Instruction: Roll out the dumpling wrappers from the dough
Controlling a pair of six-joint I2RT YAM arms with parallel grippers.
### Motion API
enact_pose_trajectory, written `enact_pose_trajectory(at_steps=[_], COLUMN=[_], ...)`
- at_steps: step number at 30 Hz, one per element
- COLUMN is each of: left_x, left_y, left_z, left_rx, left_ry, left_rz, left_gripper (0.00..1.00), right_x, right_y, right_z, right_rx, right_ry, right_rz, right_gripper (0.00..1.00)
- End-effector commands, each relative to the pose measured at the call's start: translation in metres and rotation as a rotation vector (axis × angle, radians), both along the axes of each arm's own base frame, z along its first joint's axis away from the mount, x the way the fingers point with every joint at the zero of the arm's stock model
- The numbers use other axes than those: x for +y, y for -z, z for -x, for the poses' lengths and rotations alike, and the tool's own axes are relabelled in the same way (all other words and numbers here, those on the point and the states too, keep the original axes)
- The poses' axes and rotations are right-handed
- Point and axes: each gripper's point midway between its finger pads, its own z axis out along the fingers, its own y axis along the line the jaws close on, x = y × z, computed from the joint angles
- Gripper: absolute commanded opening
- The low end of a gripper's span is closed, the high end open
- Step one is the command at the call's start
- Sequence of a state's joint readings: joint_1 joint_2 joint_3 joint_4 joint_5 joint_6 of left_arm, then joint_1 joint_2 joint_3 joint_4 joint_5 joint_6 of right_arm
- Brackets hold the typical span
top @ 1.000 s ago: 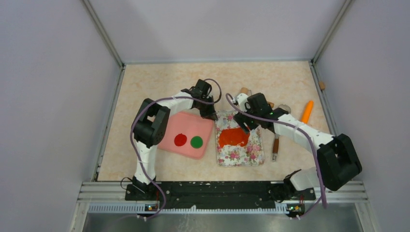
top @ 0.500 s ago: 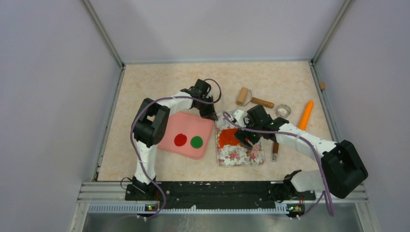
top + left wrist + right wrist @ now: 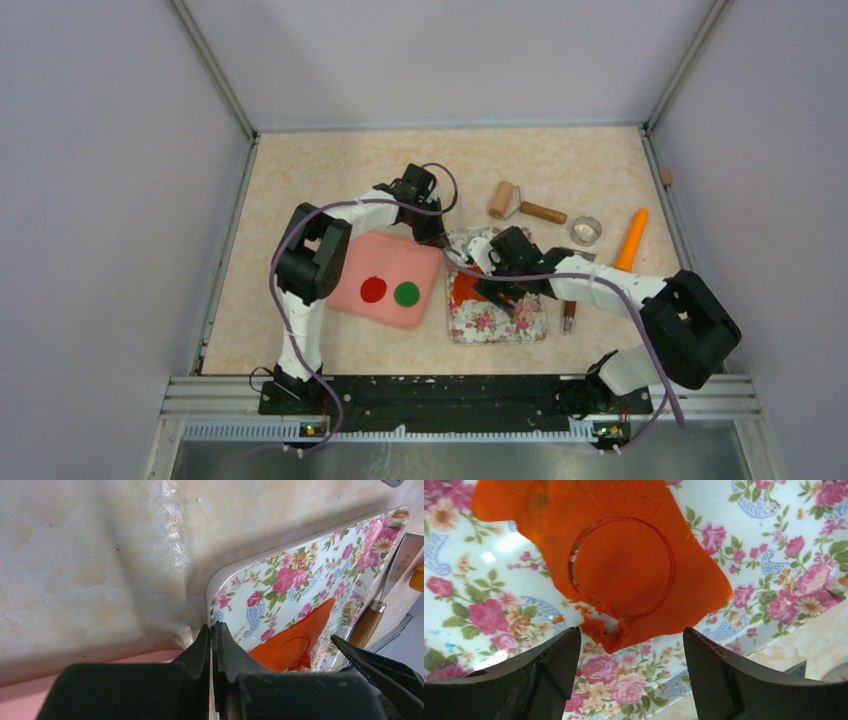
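Note:
The dough (image 3: 549, 515) is a flat orange-red sheet on the floral tray (image 3: 774, 545). A round cut line marks one orange-red wrapper (image 3: 624, 567) still lying in the sheet, whose near edge is ragged. My right gripper (image 3: 631, 647) is open and empty, its fingers just over the tray astride the ragged edge; in the top view it (image 3: 490, 287) covers most of the dough (image 3: 460, 290). My left gripper (image 3: 212, 630) is shut on the tray's rim (image 3: 220, 577) at its far left corner (image 3: 452, 240). A red wrapper (image 3: 373, 289) and a green wrapper (image 3: 406, 293) lie on the pink board (image 3: 350, 265).
Behind the tray lies a wooden roller (image 3: 500, 198); to its right lie a metal ring cutter (image 3: 586, 230) and an orange carrot-shaped stick (image 3: 634, 232). A wooden-handled tool (image 3: 569, 305) lies at the tray's right edge. Grey walls close in the table.
My right gripper has come from the tray's far side toward me, down over the dough, uncovering the roller and cutter. The left arm has not moved.

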State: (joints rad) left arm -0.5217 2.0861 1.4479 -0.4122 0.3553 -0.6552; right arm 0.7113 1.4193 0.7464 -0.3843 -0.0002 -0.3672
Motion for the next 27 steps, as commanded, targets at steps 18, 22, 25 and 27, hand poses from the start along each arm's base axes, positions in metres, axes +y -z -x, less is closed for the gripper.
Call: enact_pose_trajectory(at_steps=[18,22,25,27], left_x=[0.011,0.011,0.011,0.011], left_y=[0.038,0.037,0.037,0.036], left_z=[0.009,0.009,0.009,0.009], left_rx=[0.052,0.053,0.052,0.048], left_ry=[0.011,0.012,0.013,0.012], left_rz=[-0.068,-0.065,-0.063,-0.064], left_gripper=[0.0,0.0,0.0,0.0], right_x=[-0.017,-0.012,-0.009,-0.006], right_y=[-0.014,-0.026,-0.032,-0.037], right_z=[-0.038,-0.045,-0.049,-0.053], right_rx=[-0.22,-0.244,-0.252,-0.26], right_ry=[-0.044,-0.046,-0.044,-0.039], right_rz=[0.136,0.125,0.118,0.108], right_gripper=[0.34,0.21,0.18,0.13])
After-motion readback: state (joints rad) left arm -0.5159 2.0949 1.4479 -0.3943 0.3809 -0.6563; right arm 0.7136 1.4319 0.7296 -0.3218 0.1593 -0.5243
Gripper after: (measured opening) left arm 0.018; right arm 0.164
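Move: The orange dough scrap's near, torn edge lies about 2 cm ahead and 2 cm right of the open right hand, some 2 cm below. The cut circle is centred roughly 3 cm ahead and 3 cm left; the spatula lies about 13 cm right and 3 cm ahead, the ring cutter 14 cm ahead and 16 cm right. From the left hand, the scrap edge is some 10 cm back and 15 cm right. The right hand slides about 3.5 cm forward-right over the board, fingers closing to pinch the dough scrap's edge. ##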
